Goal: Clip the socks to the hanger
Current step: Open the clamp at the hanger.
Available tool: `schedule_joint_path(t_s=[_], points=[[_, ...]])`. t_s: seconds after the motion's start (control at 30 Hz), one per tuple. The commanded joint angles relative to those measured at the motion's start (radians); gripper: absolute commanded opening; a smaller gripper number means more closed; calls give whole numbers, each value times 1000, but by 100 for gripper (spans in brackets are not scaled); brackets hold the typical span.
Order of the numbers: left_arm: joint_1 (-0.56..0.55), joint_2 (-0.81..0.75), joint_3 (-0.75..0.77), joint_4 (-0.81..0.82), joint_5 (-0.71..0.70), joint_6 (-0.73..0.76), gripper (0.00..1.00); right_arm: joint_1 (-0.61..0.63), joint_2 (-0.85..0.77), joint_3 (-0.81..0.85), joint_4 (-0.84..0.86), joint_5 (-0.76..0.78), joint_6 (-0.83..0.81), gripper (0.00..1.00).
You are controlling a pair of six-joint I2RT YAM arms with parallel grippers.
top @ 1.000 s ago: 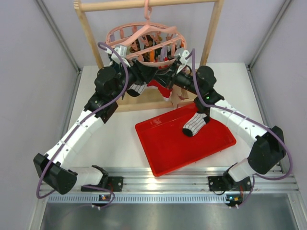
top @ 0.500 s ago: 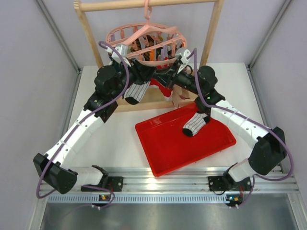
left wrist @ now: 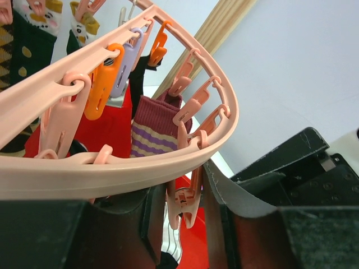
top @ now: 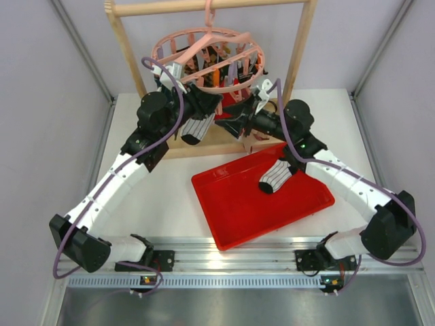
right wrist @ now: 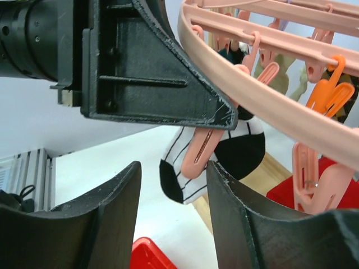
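The pink round hanger [top: 207, 58] hangs from the wooden rack. One striped sock [top: 197, 127] dangles under the hanger's near rim from a pink peg [left wrist: 188, 199]; it shows again in the right wrist view as the same sock [right wrist: 188, 147] under that peg [right wrist: 200, 154]. My left gripper [top: 206, 103] is shut on another, empty peg, a finger on each side [left wrist: 182, 196]. My right gripper [top: 232, 122] stands open just in front of the hanging sock, holding nothing [right wrist: 173, 171]. The other striped sock [top: 276, 175] lies on the red tray.
The red tray [top: 238, 217] sits near the table's middle. The wooden rack [top: 299, 47] stands at the back, its base board under the hanger. A maroon sock with purple stripes [left wrist: 154, 126] and several other socks hang from further pegs. Both arms crowd under the hanger rim [right wrist: 269, 106].
My right gripper has opened and drawn back from the empty peg. My left gripper has closed in on the peg. The hanger has swung level.
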Motion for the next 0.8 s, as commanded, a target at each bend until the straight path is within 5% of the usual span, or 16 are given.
schedule_joint_path(t_s=[0.0, 0.5, 0.6, 0.77], points=[[7, -6, 18, 28, -30, -14, 0, 4, -63, -16, -21, -22, -16, 50], [7, -24, -16, 90, 7, -40, 0, 0, 69, 134, 24, -5, 69, 45], [9, -21, -19, 101, 25, -46, 0, 0, 91, 147, 13, -5, 44, 39], [7, -22, -5, 77, 27, 0, 0, 0, 100, 151, -16, 12, -51, 10]])
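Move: The pink clamp, still pinched between the left fingers with its lower end sticking out, lies about 3 cm ahead of the open right hand, 1 cm to its left and level with it. From the left hand, the clamp's middle is about 1 cm straight below. From the right hand, the hung striped sock is some 2 cm ahead, 8 cm left and 5 cm lower; the orange clamp is about 9 cm ahead, 2 cm left and 3 cm higher. The right fingers close around the protruding lower end of the pink clamp, just under the hanger's rim, and begin to pinch it. The hand first eases back about half a centimetre, then comes forward some 3 cm and a little left to the clamp, hardly changing its tilt, the fingers shutting late in the approach. The left hand stays in place and keeps its pinch on the clamp. ##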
